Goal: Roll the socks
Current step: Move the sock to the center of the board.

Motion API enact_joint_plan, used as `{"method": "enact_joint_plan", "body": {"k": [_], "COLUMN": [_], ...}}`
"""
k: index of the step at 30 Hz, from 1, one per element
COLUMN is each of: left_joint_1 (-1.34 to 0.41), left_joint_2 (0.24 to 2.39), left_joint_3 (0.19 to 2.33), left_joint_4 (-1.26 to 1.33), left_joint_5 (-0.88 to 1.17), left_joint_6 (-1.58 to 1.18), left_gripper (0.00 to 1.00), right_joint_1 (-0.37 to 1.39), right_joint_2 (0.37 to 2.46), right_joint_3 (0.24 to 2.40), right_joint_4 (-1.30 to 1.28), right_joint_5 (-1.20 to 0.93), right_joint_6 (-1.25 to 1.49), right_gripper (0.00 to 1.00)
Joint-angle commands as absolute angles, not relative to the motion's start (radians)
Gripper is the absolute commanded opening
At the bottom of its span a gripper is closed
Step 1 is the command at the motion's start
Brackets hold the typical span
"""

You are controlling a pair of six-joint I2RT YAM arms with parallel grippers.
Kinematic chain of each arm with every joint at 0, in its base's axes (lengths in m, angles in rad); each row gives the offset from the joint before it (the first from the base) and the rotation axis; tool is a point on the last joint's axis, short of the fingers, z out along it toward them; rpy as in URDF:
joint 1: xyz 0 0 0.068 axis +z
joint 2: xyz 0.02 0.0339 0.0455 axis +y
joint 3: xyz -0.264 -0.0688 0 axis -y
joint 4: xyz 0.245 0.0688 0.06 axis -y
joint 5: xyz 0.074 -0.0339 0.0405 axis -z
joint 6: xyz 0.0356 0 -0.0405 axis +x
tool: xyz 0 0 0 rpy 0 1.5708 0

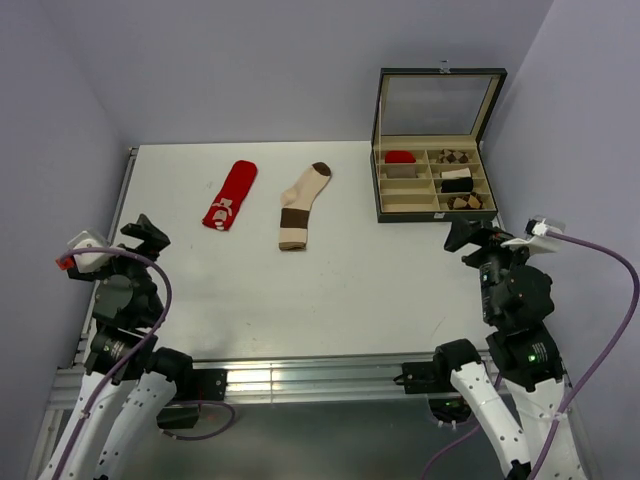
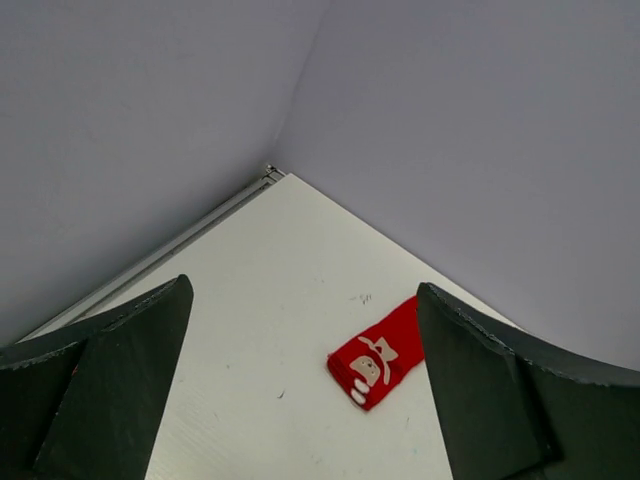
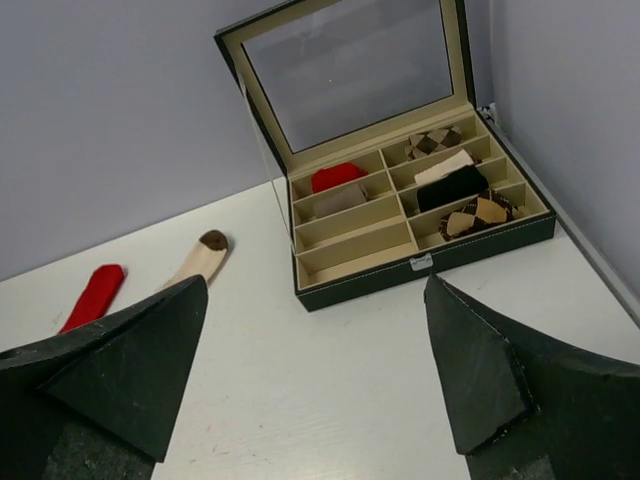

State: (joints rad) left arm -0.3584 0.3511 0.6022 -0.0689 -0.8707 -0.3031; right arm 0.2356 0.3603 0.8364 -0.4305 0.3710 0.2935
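Note:
Two socks lie flat on the white table (image 1: 330, 290), side by side at the back. The red sock (image 1: 231, 195) has white marks at its near end and also shows in the left wrist view (image 2: 378, 352) and the right wrist view (image 3: 92, 296). The cream sock (image 1: 303, 204) with brown toe, heel and band lies to its right; its brown toe shows in the right wrist view (image 3: 205, 254). My left gripper (image 1: 146, 234) stands open near the table's left edge, well short of the socks. My right gripper (image 1: 470, 237) stands open at the right, in front of the box. Both hold nothing.
A dark compartment box (image 1: 434, 186) with its glass lid raised stands at the back right (image 3: 420, 260). It holds a red bundle (image 1: 400, 157), brown-patterned bundles (image 1: 455, 157), a white bundle and a black bundle (image 1: 456, 180). Grey walls close in at the back and both sides.

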Motion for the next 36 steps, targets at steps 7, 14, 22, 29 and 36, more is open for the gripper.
{"method": "enact_joint_plan", "body": {"k": [7, 14, 22, 29, 36], "left_joint_1": [-0.304, -0.287, -0.285, -0.282, -0.279], "left_joint_2": [0.38, 0.385, 0.411, 0.426, 0.425], "left_joint_3": [0.597, 0.589, 0.598, 0.598, 0.594], "left_joint_4": [-0.018, -0.017, -0.049, -0.055, -0.054], "left_joint_5": [-0.778, -0.723, -0.689, -0.672, -0.669], "left_joint_6": [-0.337, -0.331, -0.325, -0.324, -0.316], "left_gripper": [0.99, 1.0, 1.0, 0.99, 0.99], "right_joint_1": [0.232, 0.232, 0.33, 0.506, 0.595], "right_joint_2": [0.523, 0.737, 1.198, 1.595, 1.892], "right_joint_3": [0.859, 0.871, 1.04, 1.279, 1.457], "right_joint_4": [-0.393, -0.255, -0.195, -0.255, -0.304], "right_joint_5": [0.224, -0.055, -0.193, -0.107, -0.155], "right_joint_6": [0.362, 0.396, 0.287, 0.078, -0.081], "right_gripper": [0.98, 0.96, 0.81, 0.73, 0.57]}}
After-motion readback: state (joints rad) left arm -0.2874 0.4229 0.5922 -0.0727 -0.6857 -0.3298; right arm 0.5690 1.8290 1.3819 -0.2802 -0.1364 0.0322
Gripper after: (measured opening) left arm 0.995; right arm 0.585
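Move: Out on the open board, the beige sock lies about 24 cm ahead of the right hand and 32 cm to its left, some 33 cm below. The red sock is roughly 27 cm ahead and 51 cm left of that hand; the sock box sits about 30 cm ahead and 3 cm right. From the left hand the beige sock is some 22 cm ahead and 30 cm to the right, about 31 cm below. Sweeping left, down and forward in a quickening dive of about 40 cm, the right hand heads for the beige sock, swinging counter-clockwise and tipping down until its fingers slant some 40 degrees towards the board. On the way the wide-open fingers narrow to a little over half; they stay above the board. The left hand, fingers wide open, eases about 3 cm forward and right. ##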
